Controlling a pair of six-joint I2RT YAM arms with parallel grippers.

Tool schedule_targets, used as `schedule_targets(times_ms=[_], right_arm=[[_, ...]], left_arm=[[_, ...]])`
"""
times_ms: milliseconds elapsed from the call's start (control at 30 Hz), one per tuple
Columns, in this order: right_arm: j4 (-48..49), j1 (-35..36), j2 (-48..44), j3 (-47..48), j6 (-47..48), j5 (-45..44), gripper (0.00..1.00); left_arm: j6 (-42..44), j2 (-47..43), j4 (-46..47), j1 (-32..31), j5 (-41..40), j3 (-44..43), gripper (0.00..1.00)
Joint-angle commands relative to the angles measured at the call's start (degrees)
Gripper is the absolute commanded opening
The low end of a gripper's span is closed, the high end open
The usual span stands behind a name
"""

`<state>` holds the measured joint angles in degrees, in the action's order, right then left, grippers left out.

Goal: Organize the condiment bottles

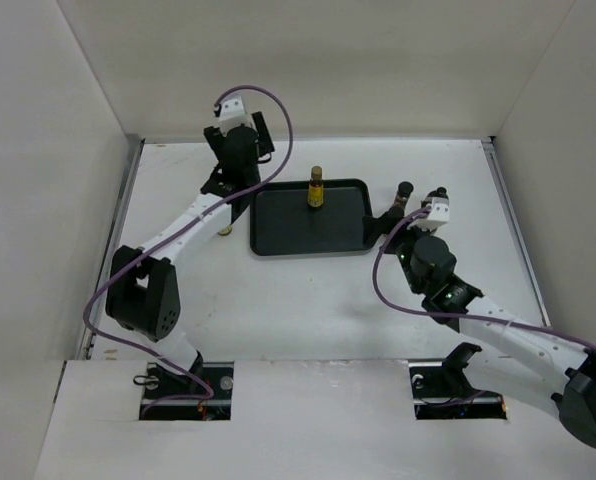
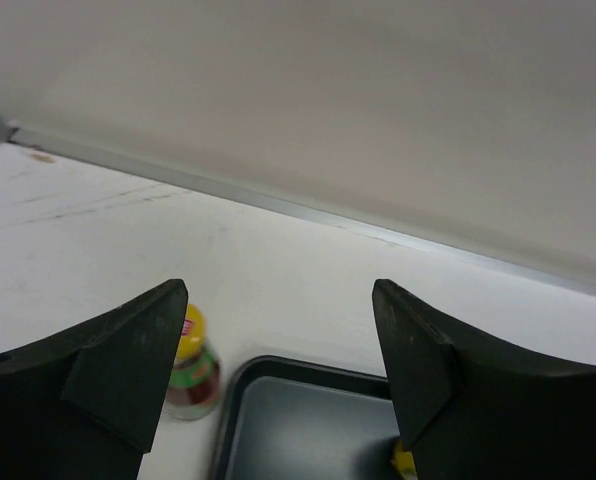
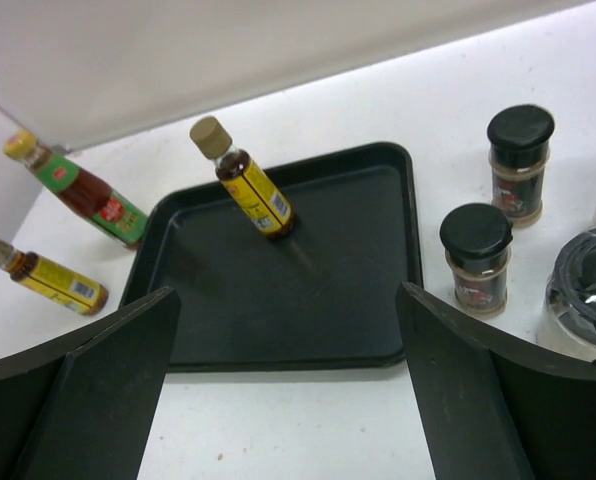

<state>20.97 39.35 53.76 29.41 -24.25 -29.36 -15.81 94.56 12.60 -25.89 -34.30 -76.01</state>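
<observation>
An amber yellow-labelled bottle stands upright at the back of the black tray. My left gripper hangs open and empty above the tray's back left corner. The green-and-red, yellow-capped bottle stands on the table just left of the tray. A second amber bottle is nearby. My right gripper is open and empty at the tray's right edge. Two dark-capped brown bottles stand beside it on the table.
A pale round bottle with a dark top sits at the right wrist view's right edge, close to my right fingers. White walls enclose the table at the back and both sides. The left arm hides most of the bottles left of the tray in the top view.
</observation>
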Motion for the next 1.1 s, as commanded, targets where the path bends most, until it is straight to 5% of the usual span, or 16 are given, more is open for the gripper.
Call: schedule_targets(times_ms=[0, 733, 933, 1067], right_arm=[[1.1, 0.0, 1.2, 1.6, -0.4, 1.8, 0.96], [1.1, 0.0, 2.3, 2.0, -0.2, 1.9, 1.00], [1.1, 0.0, 2.4, 2.0, -0.2, 1.9, 1.00], [1.1, 0.0, 2.5, 2.0, -0.2, 1.9, 1.00]], left_arm=[[-1.1, -1.7, -3.7, 1.9, -0.2, 2.0, 0.73], [-3.9, 9.1, -9.3, 8.7, 2.0, -4.9, 0.56], [-4.0, 8.6, -9.1, 8.8, 1.9, -5.3, 0.27], [-4.0, 5.9, -6.9, 9.0, 0.7, -5.5, 0.21]])
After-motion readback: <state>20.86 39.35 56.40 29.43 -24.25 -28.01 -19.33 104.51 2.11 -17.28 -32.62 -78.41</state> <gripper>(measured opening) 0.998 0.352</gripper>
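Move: The red sauce bottle with the yellow cap stands about 7 cm to the left hand's left and 3 cm ahead, its middle some 16 cm below. The loose yellow-labelled bottle is roughly 12 cm left and 6 cm back of the hand. The tray's middle lies about 14 cm right, 3 cm back and 24 cm down, and the yellow bottle in it 16 cm right, 1 cm ahead and 18 cm down. From the right hand, the sauce bottle is about 37 cm left, 18 cm ahead and 10 cm down. Down and to the left, the empty left hand swings over to the sauce bottle, sinking about 10 cm and going some 7 cm left with a slight reach forward, while the fingers tip about 15 degrees farther down. Once it has nearly stopped at the bottle's top, the half-narrowed fingers close and pinch the yellow cap end. ##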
